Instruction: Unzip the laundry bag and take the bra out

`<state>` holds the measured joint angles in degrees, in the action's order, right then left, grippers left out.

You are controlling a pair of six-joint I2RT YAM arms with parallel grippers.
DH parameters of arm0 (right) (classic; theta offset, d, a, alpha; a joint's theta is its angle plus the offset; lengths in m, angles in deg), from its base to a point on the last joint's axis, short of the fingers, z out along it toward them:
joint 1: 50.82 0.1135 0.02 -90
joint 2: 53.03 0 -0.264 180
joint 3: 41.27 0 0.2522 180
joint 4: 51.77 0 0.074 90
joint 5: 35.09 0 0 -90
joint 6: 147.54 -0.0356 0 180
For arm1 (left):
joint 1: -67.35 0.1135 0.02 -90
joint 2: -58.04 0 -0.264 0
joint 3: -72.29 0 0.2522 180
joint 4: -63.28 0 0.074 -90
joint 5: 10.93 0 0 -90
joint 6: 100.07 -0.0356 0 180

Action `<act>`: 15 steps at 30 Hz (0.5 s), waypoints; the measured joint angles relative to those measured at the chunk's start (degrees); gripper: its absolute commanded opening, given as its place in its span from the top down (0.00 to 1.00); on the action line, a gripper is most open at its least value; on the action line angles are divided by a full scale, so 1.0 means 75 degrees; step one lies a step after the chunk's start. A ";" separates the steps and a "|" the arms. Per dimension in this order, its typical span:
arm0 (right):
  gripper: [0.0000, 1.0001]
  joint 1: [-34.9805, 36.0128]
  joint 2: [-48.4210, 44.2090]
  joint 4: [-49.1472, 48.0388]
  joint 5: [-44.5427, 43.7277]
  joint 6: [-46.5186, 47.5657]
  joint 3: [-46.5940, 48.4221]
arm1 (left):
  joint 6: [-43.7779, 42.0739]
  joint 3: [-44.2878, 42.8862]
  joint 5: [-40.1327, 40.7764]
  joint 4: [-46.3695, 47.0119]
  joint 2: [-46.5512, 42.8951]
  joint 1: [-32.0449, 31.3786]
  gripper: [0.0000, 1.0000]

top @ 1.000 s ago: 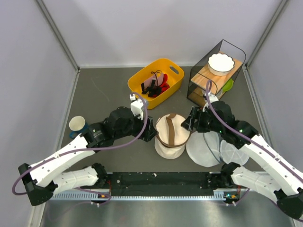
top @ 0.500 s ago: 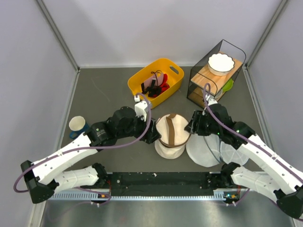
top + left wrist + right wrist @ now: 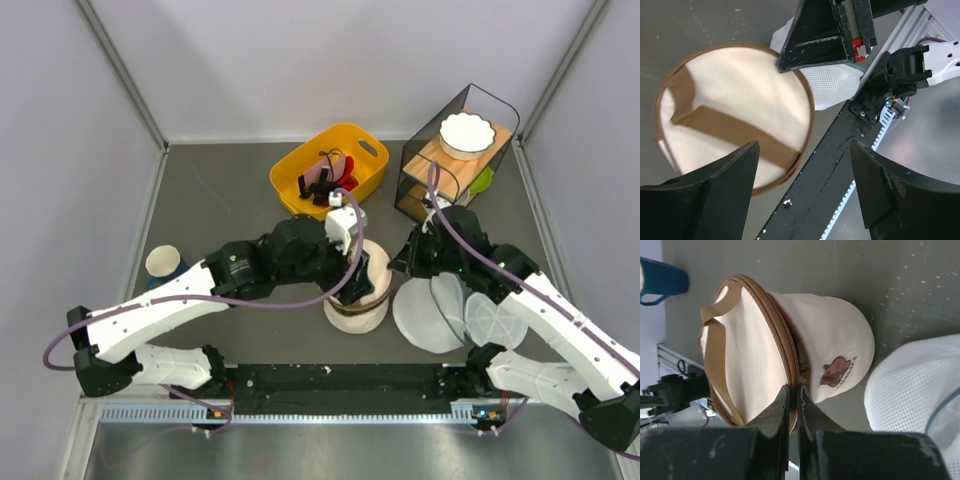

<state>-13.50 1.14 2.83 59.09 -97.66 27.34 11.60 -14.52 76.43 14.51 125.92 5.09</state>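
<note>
The cream laundry bag (image 3: 362, 308) with its brown zipper band stands at the table's middle. In the left wrist view its round top (image 3: 740, 100) with the brown strap lies below my left gripper (image 3: 802, 195), which hovers above it, open wide and empty. In the top view the left gripper (image 3: 352, 268) covers the bag's top. My right gripper (image 3: 398, 264) is at the bag's right side. In the right wrist view it (image 3: 794, 390) is shut on the zipper band of the bag (image 3: 830, 335), next to the brown logo (image 3: 837, 372). The zipper gapes slightly. The bra is hidden.
White mesh round pouches (image 3: 440, 315) lie right of the bag, under the right arm. A yellow basket (image 3: 372, 168) with black and red items stands behind. A wire shelf (image 3: 425, 190) holds a white bowl (image 3: 467, 133). A blue cup (image 3: 163, 263) stands at the left. A black rail (image 3: 340, 380) runs along the front.
My left arm has swung right, from the bag's left side to over its top. The bag has shifted slightly towards the front. The right gripper stays at the bag's right edge.
</note>
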 measured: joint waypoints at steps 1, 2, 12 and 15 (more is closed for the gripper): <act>1.00 0.0000 0.0058 0.0006 0.0096 -0.0017 0.0119 | -0.0082 -0.0137 0.0038 0.0003 0.0140 -0.0122 0.21; 1.00 0.0000 0.0085 0.0012 0.0181 -0.0032 0.0210 | -0.0119 -0.0192 0.0067 0.0006 0.0242 -0.0189 0.21; 1.00 0.0000 0.0391 0.0087 0.0778 -0.0498 0.0600 | -0.0318 -0.0259 0.0632 -0.0050 0.0970 -0.1040 0.20; 1.00 0.0000 0.0522 0.0099 0.0863 -0.0603 0.0603 | -0.0396 -0.0490 0.1215 -0.0227 0.1274 -0.1463 0.22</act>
<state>-13.50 5.05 3.58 65.56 -102.18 31.86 8.63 -18.20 85.55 12.81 135.47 -5.88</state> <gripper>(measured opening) 0.022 0.796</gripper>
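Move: The left hand hovers open above the laundry bag's lid; the bag's mouth, just under the lid's right edge, is about 12 cm below it, 5 cm ahead and 3 cm to its right. From the right hand, already pinching the lid rim, the mouth is about 3 cm left and 4 cm down, level fore and aft. The white mesh bag lies some 7 cm right of the right hand, 5 cm nearer the base and 18 cm lower. Still pinching the lid rim between shut fingertips, the right hand pulls it left and up, about 2 cm each way, sinking slightly at the end while it tilts a little. The left hand, fingers kept wide open, comes some 6 cm right, down and back across the lid, closing in on the right fingers and rolling about 10 degrees. ##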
